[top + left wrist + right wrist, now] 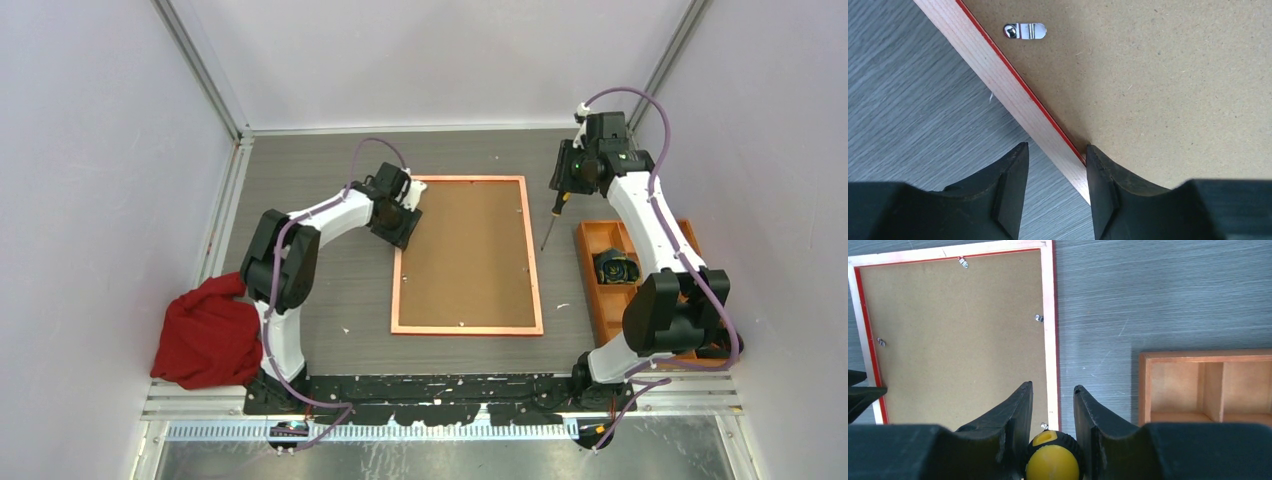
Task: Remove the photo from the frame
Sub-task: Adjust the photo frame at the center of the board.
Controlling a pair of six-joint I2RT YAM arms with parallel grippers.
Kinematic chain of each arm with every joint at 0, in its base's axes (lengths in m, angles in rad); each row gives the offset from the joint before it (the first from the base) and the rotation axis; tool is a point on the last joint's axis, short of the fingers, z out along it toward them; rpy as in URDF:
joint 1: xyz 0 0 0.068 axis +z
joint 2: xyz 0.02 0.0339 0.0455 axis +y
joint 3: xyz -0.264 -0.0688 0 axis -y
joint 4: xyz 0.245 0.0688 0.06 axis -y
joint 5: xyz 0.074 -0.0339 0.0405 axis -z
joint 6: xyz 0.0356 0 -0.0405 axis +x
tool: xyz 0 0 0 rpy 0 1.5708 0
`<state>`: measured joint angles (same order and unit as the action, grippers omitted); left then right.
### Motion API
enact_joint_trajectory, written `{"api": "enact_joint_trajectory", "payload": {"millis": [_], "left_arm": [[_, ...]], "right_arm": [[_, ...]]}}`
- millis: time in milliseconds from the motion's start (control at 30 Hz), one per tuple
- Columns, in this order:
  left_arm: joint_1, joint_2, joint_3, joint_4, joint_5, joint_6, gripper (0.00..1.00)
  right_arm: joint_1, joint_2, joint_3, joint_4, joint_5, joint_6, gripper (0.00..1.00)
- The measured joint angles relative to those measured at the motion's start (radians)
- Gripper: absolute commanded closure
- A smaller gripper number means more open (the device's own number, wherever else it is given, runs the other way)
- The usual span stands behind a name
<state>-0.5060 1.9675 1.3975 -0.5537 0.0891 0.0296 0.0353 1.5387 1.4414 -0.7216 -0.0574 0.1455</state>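
Observation:
The frame (466,329) lies face down mid-table, its pale back rim around a brown backing board (465,255). The photo is hidden under that board. My left gripper (408,215) is at the frame's left rail near the far corner. In the left wrist view the left gripper (1055,146) is open and straddles the rail (998,80): one finger touches the rail's inner edge over the board (1148,75), the other stands off over the table. My right gripper (1052,385) hovers right of the frame, shut on a yellow-and-black screwdriver (1054,460) whose shaft (553,215) points down.
A small metal turn tab (1025,31) sits on the board near the rail; more tabs (1038,318) show along the other rails. An orange wooden compartment tray (590,270) holding a dark object (615,267) stands at the right. A red cloth (205,335) lies at the left.

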Motion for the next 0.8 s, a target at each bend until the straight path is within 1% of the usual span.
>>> {"api": "enact_joint_trajectory", "payload": {"millis": [133, 333, 433, 533, 667, 800], "left_arm": [[0.031, -0.023, -0.039, 0.018, 0.037, -0.004, 0.53], [0.044, -0.061, -0.094, 0.021, 0.055, -0.013, 0.52], [0.048, -0.084, -0.120, 0.013, 0.053, -0.020, 0.41], [0.057, -0.093, -0.124, 0.002, 0.049, -0.019, 0.35], [0.079, -0.126, -0.110, -0.026, 0.039, -0.016, 0.31], [0.087, -0.198, -0.072, -0.034, 0.040, 0.011, 0.29]], "right_arm": [[0.032, 0.035, 0.000, 0.011, -0.001, 0.013, 0.99], [0.082, 0.069, -0.019, 0.027, -0.027, 0.027, 0.99], [0.101, 0.077, -0.023, 0.037, -0.039, 0.034, 0.99], [0.117, 0.081, -0.023, 0.045, -0.045, 0.034, 0.99], [0.135, 0.090, -0.023, 0.048, -0.045, 0.032, 0.99], [0.146, 0.109, -0.023, 0.047, -0.044, 0.025, 0.99]]}}
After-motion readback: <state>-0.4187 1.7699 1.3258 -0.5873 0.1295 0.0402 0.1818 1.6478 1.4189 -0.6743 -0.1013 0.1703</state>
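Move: The left hand already has its fingers straddling the photo frame's left rail, about midway along it, so the frame's middle lies about 14 cm to its right, level with it ahead and in height. A front metal clip sits some 7 cm ahead and 1 cm right; a rear metal clip is about 7 cm back and 1 cm right. From the right hand, the frame's middle is about 17 cm left, 3 cm back and 18 cm down, and the wooden tray's middle roughly 23 cm right, 14 cm back and 17 cm down. Keeping its hold on the left rail, the left hand drags the frame some 2.5 cm left and 2 cm back along the table, then opens, lets go of the rail and lifts about 5.5 cm clear, easing forward again. The right hand, still gripping the screwdriver, swings about 7 cm left and sinks some 4.5 cm as it comes in over the frame's right rail, turning slightly counter-clockwise. ##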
